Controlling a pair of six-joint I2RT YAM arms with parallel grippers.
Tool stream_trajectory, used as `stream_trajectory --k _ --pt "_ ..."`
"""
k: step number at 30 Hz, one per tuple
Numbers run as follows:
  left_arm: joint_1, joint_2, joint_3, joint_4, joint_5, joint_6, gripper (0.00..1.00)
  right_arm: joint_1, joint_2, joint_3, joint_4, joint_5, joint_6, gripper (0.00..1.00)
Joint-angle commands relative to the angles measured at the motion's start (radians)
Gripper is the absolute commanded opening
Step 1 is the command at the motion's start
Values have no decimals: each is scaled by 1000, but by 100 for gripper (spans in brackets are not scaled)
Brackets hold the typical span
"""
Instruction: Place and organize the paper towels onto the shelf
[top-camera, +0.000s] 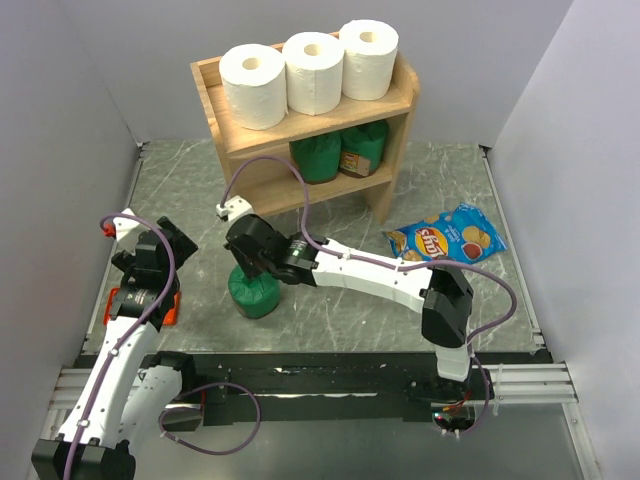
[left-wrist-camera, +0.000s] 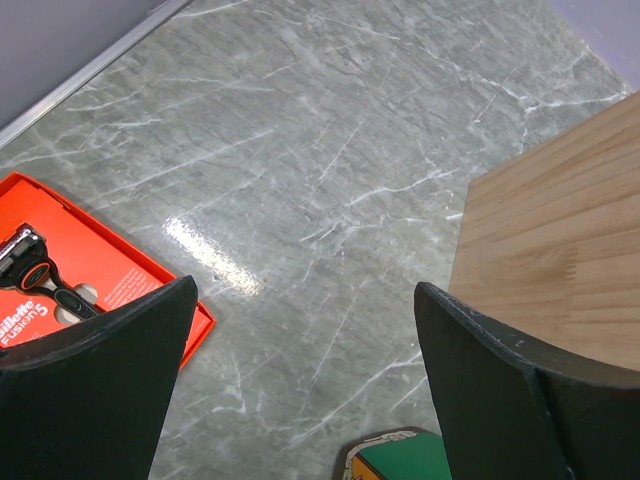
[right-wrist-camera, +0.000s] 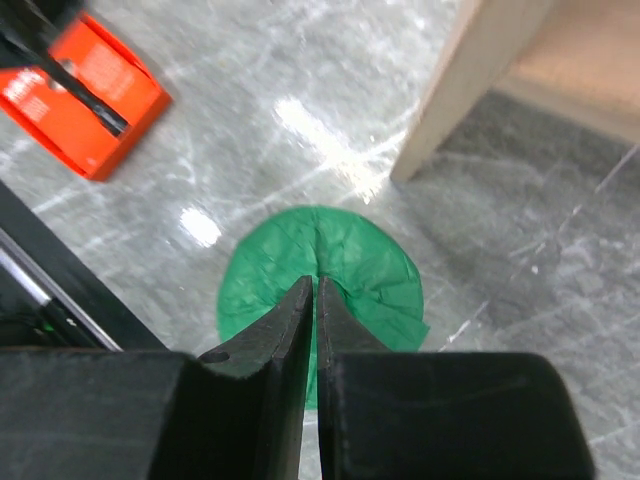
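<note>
Three white paper towels (top-camera: 252, 85) (top-camera: 314, 72) (top-camera: 368, 58) stand upright in a row on the top tier of the wooden shelf (top-camera: 385, 190). My right gripper (top-camera: 250, 262) (right-wrist-camera: 315, 283) points down at a green package (top-camera: 255, 295) (right-wrist-camera: 350, 260) hanging from it above the table in front of the shelf. Its jaws are shut, pinching the gathered top of the wrapper. My left gripper (top-camera: 148, 255) (left-wrist-camera: 305, 290) hovers wide open over bare table at the left, holding nothing. The shelf's side panel (left-wrist-camera: 560, 250) shows at the right of the left wrist view.
Two more green packages (top-camera: 318, 158) (top-camera: 362, 148) sit on the shelf's lower tier. An orange razor box (top-camera: 170, 305) (left-wrist-camera: 60, 270) (right-wrist-camera: 85, 85) lies under my left arm. A blue chips bag (top-camera: 450, 238) lies to the right of the shelf. Grey walls enclose three sides.
</note>
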Motion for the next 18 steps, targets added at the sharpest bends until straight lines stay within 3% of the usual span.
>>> stream_trajectory --k 1,18 --pt "5 -13 8 2 -32 -13 96 -6 1 64 19 -17 -22 12" --pt "5 -10 11 2 -56 -11 96 -14 83 -41 48 8 -1 11"
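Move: The wrapped green roll stands almost directly under the right hand, perhaps 1 cm to its right, its middle about 13 cm down. The shelf's near-left foot is roughly 10 cm ahead of this hand and 1 cm left, 18 cm below. An orange razor tray lies some 22 cm to its left and 1 cm back, also about 18 cm down. From the left hand, the green roll is roughly 18 cm right, 8 cm back and 13 cm down. Down onto the crown of the green roll goes the right hand, almost straight, its fingers kept nearly shut: after easing up and left by about 1 cm, it turns and sinks some 6 cm, drifting slightly back right. The fingertips come close over the wrapper; whether they touch it can't be seen. ##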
